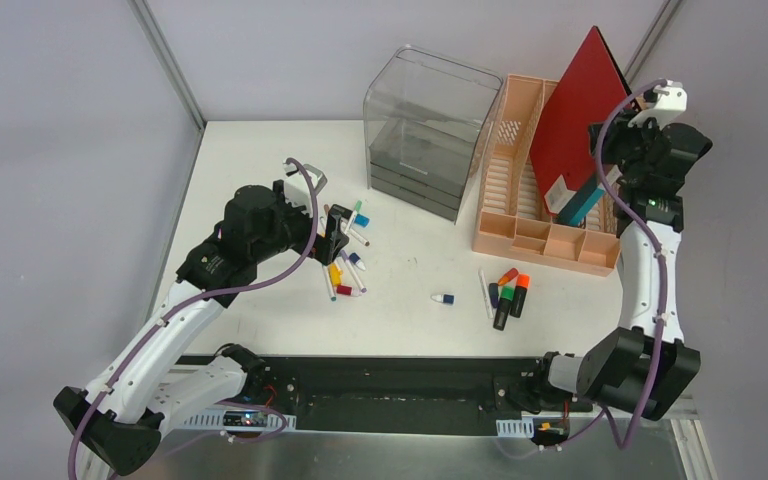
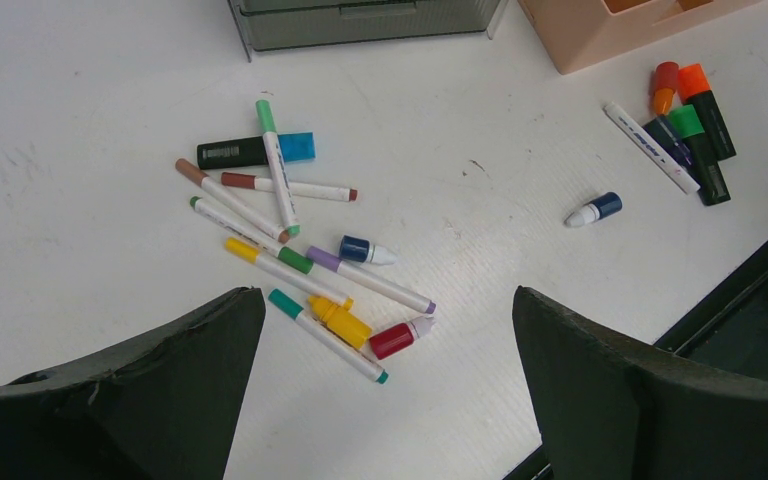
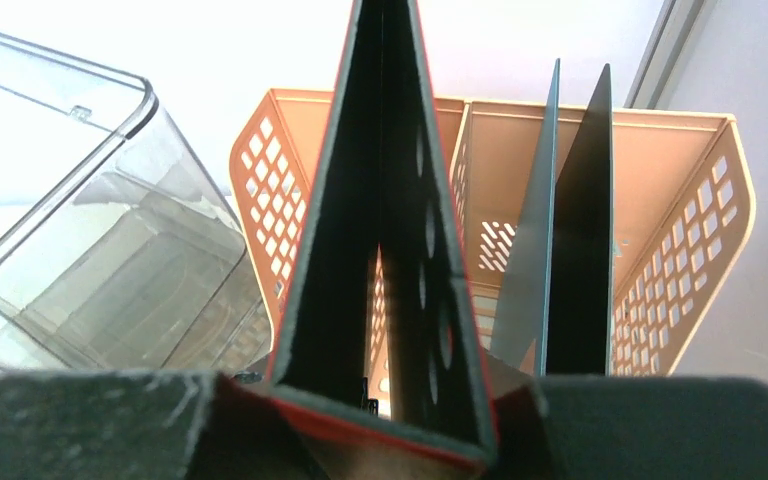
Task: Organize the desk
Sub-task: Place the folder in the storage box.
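Observation:
On the white desk [image 1: 410, 320] a pile of markers and small bottles [image 1: 345, 265] lies left of centre. My left gripper [image 1: 335, 238] hangs well above it, open and holding nothing. In the left wrist view the pile [image 2: 280, 230] sits ahead of the left gripper [image 2: 385, 297], and a yellow bottle [image 2: 340, 322] and a red bottle [image 2: 395, 340] lie nearest the jaws. My right gripper [image 1: 592, 185] is shut on the right edge of a red folder [image 1: 580, 110], which stands tilted in the peach organiser [image 1: 520, 200]. In the right wrist view the folder [image 3: 400, 200] fills the gap of the right gripper [image 3: 380, 425].
A teal folder [image 3: 535, 250] stands in the organiser [image 3: 700, 230] beside the red one. A clear drawer unit [image 1: 425, 130] stands at the back. Several highlighters and a pen [image 1: 508, 295] lie near the front right, and a small blue-capped bottle [image 1: 444, 298] lies alone at centre.

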{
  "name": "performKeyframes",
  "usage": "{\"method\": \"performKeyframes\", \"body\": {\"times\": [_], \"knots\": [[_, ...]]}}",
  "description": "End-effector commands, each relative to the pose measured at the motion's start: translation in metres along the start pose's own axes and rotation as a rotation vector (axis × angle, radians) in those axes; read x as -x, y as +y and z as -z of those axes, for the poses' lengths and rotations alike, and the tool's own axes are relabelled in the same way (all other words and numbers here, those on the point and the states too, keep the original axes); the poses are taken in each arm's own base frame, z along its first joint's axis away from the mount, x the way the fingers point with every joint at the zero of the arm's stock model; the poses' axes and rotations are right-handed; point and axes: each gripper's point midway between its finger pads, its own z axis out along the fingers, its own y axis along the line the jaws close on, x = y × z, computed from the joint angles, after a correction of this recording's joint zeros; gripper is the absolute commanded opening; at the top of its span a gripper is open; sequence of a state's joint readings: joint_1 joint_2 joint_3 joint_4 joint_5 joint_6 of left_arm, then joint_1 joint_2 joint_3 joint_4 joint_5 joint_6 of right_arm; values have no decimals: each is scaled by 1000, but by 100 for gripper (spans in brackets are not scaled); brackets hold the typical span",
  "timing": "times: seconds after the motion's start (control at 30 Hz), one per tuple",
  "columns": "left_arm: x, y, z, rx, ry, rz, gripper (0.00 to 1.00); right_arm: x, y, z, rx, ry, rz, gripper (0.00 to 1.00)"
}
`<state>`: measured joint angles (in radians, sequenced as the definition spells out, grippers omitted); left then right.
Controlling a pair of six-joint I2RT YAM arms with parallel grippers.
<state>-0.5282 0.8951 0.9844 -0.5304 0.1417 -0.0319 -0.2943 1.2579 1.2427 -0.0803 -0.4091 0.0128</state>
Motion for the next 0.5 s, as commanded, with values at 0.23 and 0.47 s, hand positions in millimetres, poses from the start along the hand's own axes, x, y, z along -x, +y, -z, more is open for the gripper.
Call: {"method": "performKeyframes", "body": {"times": [0.23,0.47], "knots": [[14,1,2,-5,-59,-28,99,11,-10,-12,-4,-289,-57,0],[12,1,1,-7,-51,-26,99,-17,-10,-14,13,-265,-20,0]]}}
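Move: The right hand holds the red folder raised over the storage box; the slot it goes for centres about 11 cm ahead, 1 cm left and some 20 cm below that hand. The teal folder already standing in the box is about 11 cm ahead, 5 cm right and 16 cm below; the clear drawer unit is some 14 cm ahead, 27 cm left and 18 cm below. From the idle left hand the slot lies roughly 27 cm ahead, 57 cm right and 13 cm below. Still pinching the red folder by its near edge, the right hand lowers it about 5 cm down into the storage box beside the teal folder, easing forward a little and slightly right early on, then slowing near the end. The fingers tip up some 5–10 degrees and the hand's left side lifts about 5 degrees; the grip stays shut on the folder. ##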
